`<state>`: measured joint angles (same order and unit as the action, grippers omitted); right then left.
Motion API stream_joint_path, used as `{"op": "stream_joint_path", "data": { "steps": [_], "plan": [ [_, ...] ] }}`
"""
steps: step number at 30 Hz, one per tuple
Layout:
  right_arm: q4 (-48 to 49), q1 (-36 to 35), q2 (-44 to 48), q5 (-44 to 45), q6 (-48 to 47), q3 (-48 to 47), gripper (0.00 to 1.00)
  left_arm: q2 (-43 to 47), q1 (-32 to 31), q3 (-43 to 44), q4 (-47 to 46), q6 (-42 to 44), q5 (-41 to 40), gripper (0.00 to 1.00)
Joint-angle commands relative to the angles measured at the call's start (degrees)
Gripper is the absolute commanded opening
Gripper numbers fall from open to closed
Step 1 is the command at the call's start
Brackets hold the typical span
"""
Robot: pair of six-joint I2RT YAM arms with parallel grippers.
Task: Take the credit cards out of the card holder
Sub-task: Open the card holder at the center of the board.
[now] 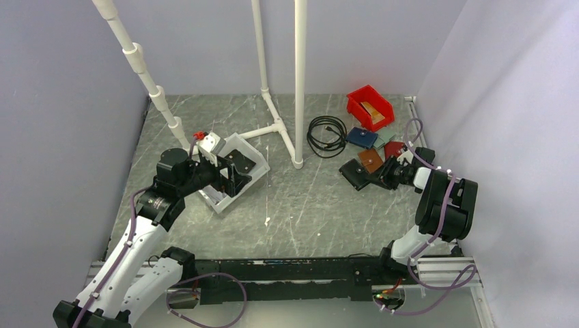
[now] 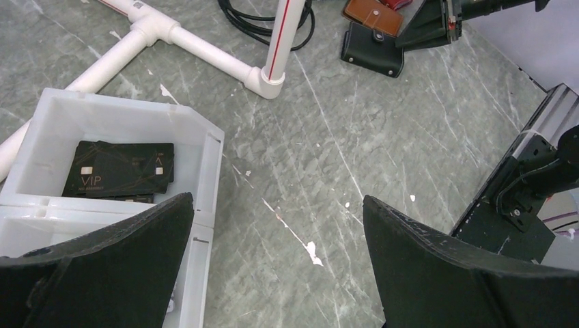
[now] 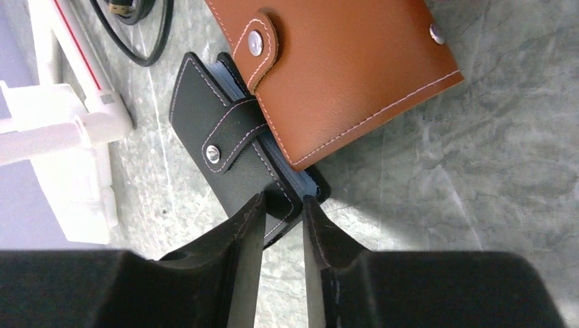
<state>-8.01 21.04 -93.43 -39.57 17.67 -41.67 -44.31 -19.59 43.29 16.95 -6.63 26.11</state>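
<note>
The black card holder (image 3: pixel 218 137) lies on the table with its strap snapped shut, and a brown wallet (image 3: pixel 341 61) rests partly on top of it. My right gripper (image 3: pixel 281 201) is shut on the holder's near corner, one fingertip on each cover. A bluish stack of sleeves (image 3: pixel 290 176) shows at the holder's edge; the credit cards inside are hidden. From above, the holder (image 1: pixel 354 174) sits at the right with my right gripper (image 1: pixel 377 179) on it. My left gripper (image 2: pixel 276 199) hangs wide open and empty beside a white bin (image 2: pixel 136 113) that holds black VIP cards (image 2: pixel 123 171).
A red bin (image 1: pixel 369 106) stands at the back right, with a dark blue wallet (image 1: pixel 361 137), the brown wallet (image 1: pixel 371 160) and a red wallet (image 1: pixel 394 149) near it. A black cable coil (image 1: pixel 326 134) and a white pipe frame (image 1: pixel 299 82) stand mid-table.
</note>
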Motion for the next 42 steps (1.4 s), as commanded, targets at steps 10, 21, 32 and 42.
{"op": "stream_joint_path", "data": {
  "steps": [10, 21, 32, 42],
  "plan": [
    [3.8, 0.3, 3.5, -7.5, 2.4, 0.8, 0.03, -0.4, -0.2, -0.5, -3.7, 0.3, 7.0, 0.99],
    [10.2, -2.9, 8.9, -17.4, 7.8, 4.0, 0.00, -3.8, -2.7, -4.5, -16.4, -23.1, 10.5, 0.99],
    [9.8, -15.3, 12.6, -20.5, 6.0, 3.2, 0.00, -7.4, -23.8, -15.5, -34.2, -33.5, -10.3, 0.99],
    [11.1, -24.9, 15.9, -23.9, 3.2, 4.6, 0.00, -19.5, -32.7, -17.4, -43.2, -23.6, -21.0, 0.99]
  ]
}}
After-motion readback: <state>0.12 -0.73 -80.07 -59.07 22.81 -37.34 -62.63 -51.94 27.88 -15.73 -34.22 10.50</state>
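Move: The right hand is down at the black card holder, its part-open fingers astride the near right corner; the holder's middle lies about 4 cm left, 2 cm ahead and 1 cm lower. The brown card holder lies 7 cm straight ahead, the red one 10 cm ahead and 8 cm right, both 2 cm down. From the left hand the black holder is roughly 11 cm ahead, 38 cm right and 22 cm below, the white bin 11 cm ahead, 7 cm left, equally low. The right fingers close on the corner of the black card holder and pinch it, then lift it some 9 cm while carrying it about 16 cm left and finally 5 cm back, the wrist swinging roughly 30 degrees counter-clockwise and tipping up. The left hand, fingers staying wide open, eases off, then sweeps right, down and a little back towards the holder, tipping down about 20 degrees. ##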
